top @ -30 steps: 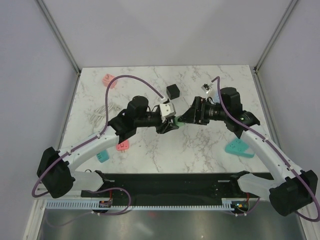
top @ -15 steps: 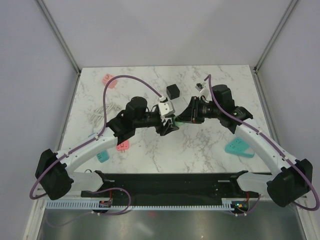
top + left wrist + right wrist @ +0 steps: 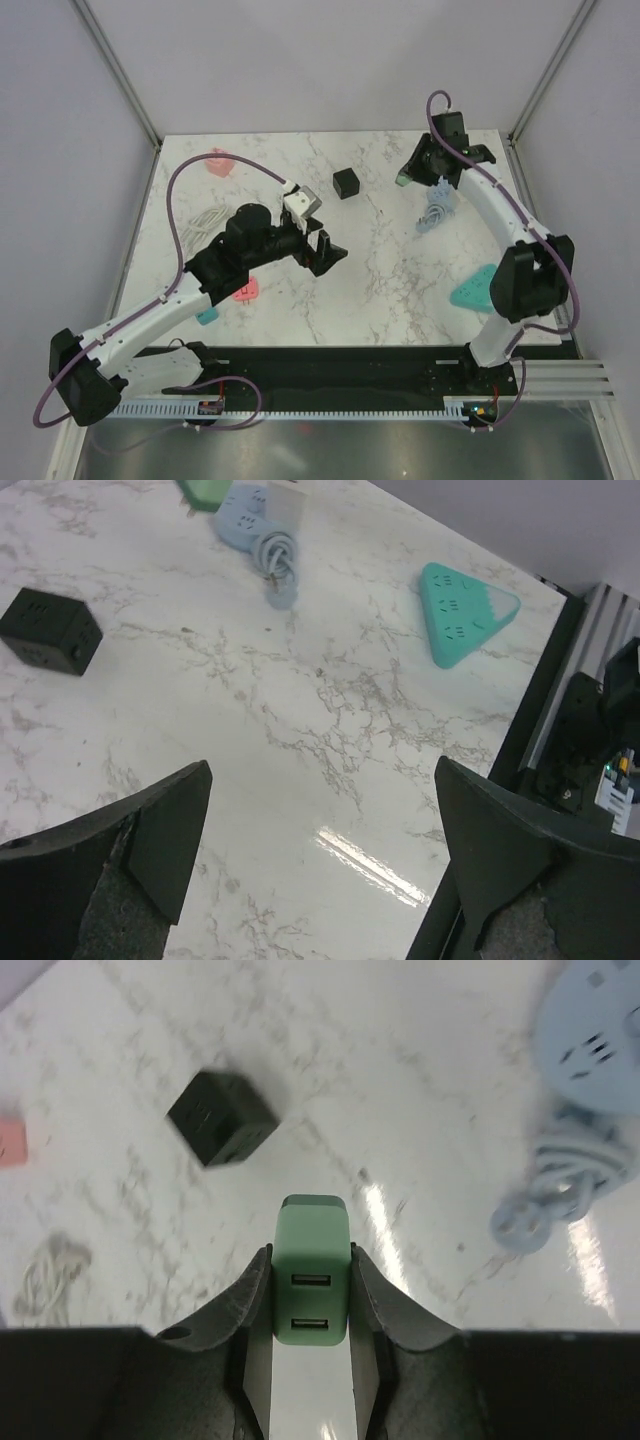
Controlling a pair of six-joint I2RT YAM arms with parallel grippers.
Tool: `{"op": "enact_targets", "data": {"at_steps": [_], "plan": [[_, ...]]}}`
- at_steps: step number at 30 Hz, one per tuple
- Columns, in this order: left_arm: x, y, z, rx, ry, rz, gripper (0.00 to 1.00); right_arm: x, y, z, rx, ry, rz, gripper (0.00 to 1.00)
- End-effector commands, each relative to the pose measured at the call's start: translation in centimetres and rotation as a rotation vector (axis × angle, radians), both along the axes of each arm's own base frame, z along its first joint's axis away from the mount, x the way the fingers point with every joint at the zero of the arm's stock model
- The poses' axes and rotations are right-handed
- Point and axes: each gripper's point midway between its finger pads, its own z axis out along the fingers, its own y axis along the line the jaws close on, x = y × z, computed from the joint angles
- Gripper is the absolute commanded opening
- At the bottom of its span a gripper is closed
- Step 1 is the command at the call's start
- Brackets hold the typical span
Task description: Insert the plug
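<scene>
The plug (image 3: 311, 1278) is a green block with two USB ports, and my right gripper (image 3: 311, 1300) is shut on its sides. In the top view the right gripper (image 3: 407, 176) holds the plug (image 3: 400, 181) above the table's back right, just left of a light-blue power strip (image 3: 437, 210) with a coiled cord. That strip (image 3: 590, 1050) sits at the upper right of the right wrist view. My left gripper (image 3: 325, 252) stands open over the table's middle, and nothing is between its fingers (image 3: 170, 830).
A black socket cube (image 3: 347, 183) stands at the back centre. A teal triangular power strip (image 3: 478, 290) lies at the right, pink pieces (image 3: 218, 162) (image 3: 245, 291) and a small teal one (image 3: 206, 315) at the left, beside a white cable (image 3: 205, 222).
The two grippers met at the middle with the plug. The left gripper opened and drew back to the left; the right arm swung to the back right with the plug in its jaws.
</scene>
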Motion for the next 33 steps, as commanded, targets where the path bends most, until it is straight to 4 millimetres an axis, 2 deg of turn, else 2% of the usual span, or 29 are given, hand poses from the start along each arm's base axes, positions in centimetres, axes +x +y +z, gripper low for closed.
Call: {"op": "enact_targets", "data": {"at_steps": [1,2,3,4,5,6,7,8,10,13,15,19,21,22,28,32,33], "plan": [[1.8,2.6,-0.6,-0.041,0.102,0.258,1.00,4.4,-6.9,0.9,-0.120,-0.021,-0.266,0.00],[2.5,3.3,-0.7,-0.052,0.125,0.333,1.00,5.2,-7.9,-1.1,-0.147,0.029,-0.303,0.00],[3.0,3.8,-0.2,-0.076,0.144,0.395,1.00,6.0,-8.7,-1.7,-0.150,0.043,-0.325,0.00],[3.5,4.8,-0.6,-0.084,0.196,0.489,1.00,7.4,-9.8,-0.6,-0.140,0.023,-0.360,0.00],[3.7,5.0,-0.5,-0.091,0.215,0.520,1.00,8.1,-10.3,-3.1,-0.148,0.082,-0.387,0.00],[4.0,5.6,-0.2,-0.106,0.246,0.579,1.00,9.3,-11.0,-2.3,-0.137,0.060,-0.424,0.00],[4.1,5.7,0.3,-0.130,0.252,0.597,1.00,9.8,-11.1,-2.8,-0.145,0.065,-0.430,0.00],[4.0,5.9,0.2,-0.123,0.262,0.605,1.00,10.3,-11.7,-4.4,-0.140,0.100,-0.456,0.00],[3.9,6.3,0.3,-0.130,0.265,0.624,1.00,11.2,-12.6,-4.1,-0.147,0.085,-0.504,0.00],[3.9,6.9,0.5,-0.137,0.252,0.655,1.00,12.1,-13.9,-5.3,-0.126,0.098,-0.567,0.00],[4.0,7.2,0.4,-0.153,0.263,0.682,1.00,12.8,-14.1,-5.4,-0.095,0.094,-0.590,0.00],[3.9,7.3,0.0,-0.162,0.287,0.701,1.00,13.1,-14.4,-7.4,-0.035,0.147,-0.629,0.00],[3.9,7.3,0.0,-0.163,0.288,0.705,1.00,12.6,-14.2,-8.3,-0.022,0.187,-0.652,0.00],[3.9,7.3,0.0,-0.163,0.287,0.703,1.00,12.4,-15.7,-8.6,-0.004,0.199,-0.703,0.00],[4.0,7.7,0.0,-0.165,0.282,0.724,1.00,11.8,-16.2,-7.6,0.042,0.203,-0.765,0.00],[4.0,7.7,0.0,-0.168,0.282,0.725,1.00,11.6,-16.2,-8.4,0.058,0.236,-0.765,0.00],[4.0,7.7,0.0,-0.167,0.281,0.726,0.99,11.7,-15.7,-8.5,0.077,0.248,-0.745,0.00]]}}
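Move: The right gripper already holds the green plug; the round blue socket disc it is bound for lies about 11 cm ahead, 18 cm to the right and 19 cm below. On the disc's right edge, some 5 cm further right and 2 cm nearer, sits the white box; the coiled cord lies about 8 cm back and 2 cm left of the disc. The black block is roughly 12 cm ahead and 12 cm left of the gripper. From the left gripper the disc is some 31 cm ahead and 33 cm right. Swing the right gripper some 16 cm to the right and 11 cm forward while sinking about 10 cm towards the blue socket disc, quick at first, then easing off. Turn it about 45 degrees clockwise and tip the fingers further down, keeping the plug pinched. Draw the open, empty left gripper back to its left, turning it counter-clockwise. ##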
